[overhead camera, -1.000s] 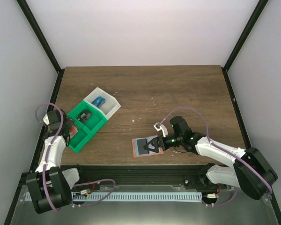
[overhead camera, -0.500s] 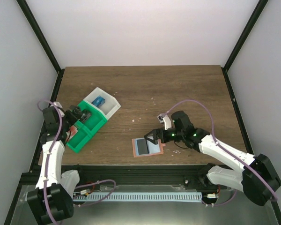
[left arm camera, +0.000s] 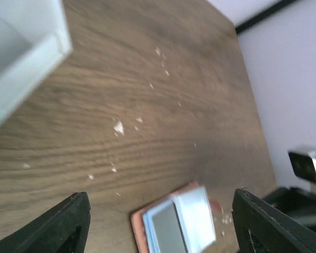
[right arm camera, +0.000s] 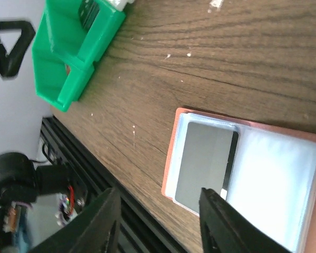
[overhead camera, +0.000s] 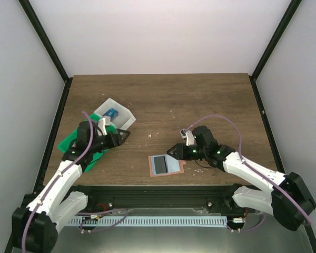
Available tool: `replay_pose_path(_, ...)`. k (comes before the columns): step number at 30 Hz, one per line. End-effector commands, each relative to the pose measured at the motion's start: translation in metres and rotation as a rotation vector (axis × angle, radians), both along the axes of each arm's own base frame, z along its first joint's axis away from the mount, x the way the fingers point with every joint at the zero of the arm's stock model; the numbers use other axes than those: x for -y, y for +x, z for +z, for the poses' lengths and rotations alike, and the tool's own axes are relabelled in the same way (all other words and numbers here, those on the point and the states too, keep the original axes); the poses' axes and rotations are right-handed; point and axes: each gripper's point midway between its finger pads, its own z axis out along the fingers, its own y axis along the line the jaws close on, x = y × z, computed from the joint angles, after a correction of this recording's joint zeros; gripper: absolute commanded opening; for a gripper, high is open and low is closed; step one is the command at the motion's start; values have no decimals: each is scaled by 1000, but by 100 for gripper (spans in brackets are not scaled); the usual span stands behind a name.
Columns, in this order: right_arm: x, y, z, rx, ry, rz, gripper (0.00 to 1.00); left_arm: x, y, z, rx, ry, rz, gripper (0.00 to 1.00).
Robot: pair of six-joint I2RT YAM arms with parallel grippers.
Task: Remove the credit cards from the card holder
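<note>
The card holder (overhead camera: 166, 165) lies open near the table's front edge, light blue panels (right arm camera: 276, 182) with salmon edging. A dark credit card (right arm camera: 205, 163) sits in its left pocket. A blue credit card (overhead camera: 112, 113) lies in the white tray (overhead camera: 125, 122). My right gripper (overhead camera: 174, 152) hovers open just over the holder's far right edge; in the right wrist view its fingers (right arm camera: 104, 221) straddle the dark card's near end without touching it. My left gripper (overhead camera: 124, 135) is open and empty, left of the holder, which shows between its fingers (left arm camera: 68, 221) as the card holder (left arm camera: 176, 221).
A green tray (overhead camera: 72, 143) lies at the left, partly under my left arm, and shows as the green tray (right arm camera: 68, 52) in the right wrist view. The white tray's corner (left arm camera: 26, 47) is close to the left gripper. Pale crumbs (overhead camera: 150, 136) dot the wood.
My left arm swung right from the green tray towards the table's middle. My right gripper stayed above the holder's far right edge, and its jaws narrowed.
</note>
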Motion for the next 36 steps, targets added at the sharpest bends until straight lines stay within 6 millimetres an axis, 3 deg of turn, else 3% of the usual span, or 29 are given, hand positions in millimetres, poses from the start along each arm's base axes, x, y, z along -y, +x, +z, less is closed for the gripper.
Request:
replay_pose_path(1,-1,5,-7,-57,6,-67,38,41,-15,-1,4,-35,-145,73)
replay_pose_path(9,-1,6,-25,-100,-16,-109,27,94,-55,-35,-81,-112,-316,63)
replay_pose_path(18,-19,-3,-51,-151,-36,-42,25,131,-81,-69,-178,-164,-402,54)
replay_pose_path(21,-24,-8,-60,-162,-57,-23,25,137,-87,-79,-212,-187,-422,50)
replay_pose_path(28,-30,-9,-67,-158,-67,-1,25,139,-89,-109,-270,-177,-417,28)
replay_pose_path(36,-26,-13,-85,-180,-100,12,25,142,-89,-126,-288,-160,-419,20)
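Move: The grey card in the card holder lies some 17 cm to the right of the left hand, 9 cm back and about 16 cm below. From the right hand it is only about 4 cm to the left and 2 cm back, roughly 12 cm down. The card holder's middle sits some 3 cm to the right of the card, level with it. The green box stands about 17 cm left of the left hand and 4 cm ahead. Towards the grey card, still in its holder, both empty hands come down from either side. The left sweeps right and back, sinking steeply to finish mostly straight down, about 20 cm in all; it swings clockwise and tips further down while its fingers nearly close. The right sinks about 8 cm, drifting slightly left over the card, tipping down a little and narrowing its fingers. Contact can't be seen. ##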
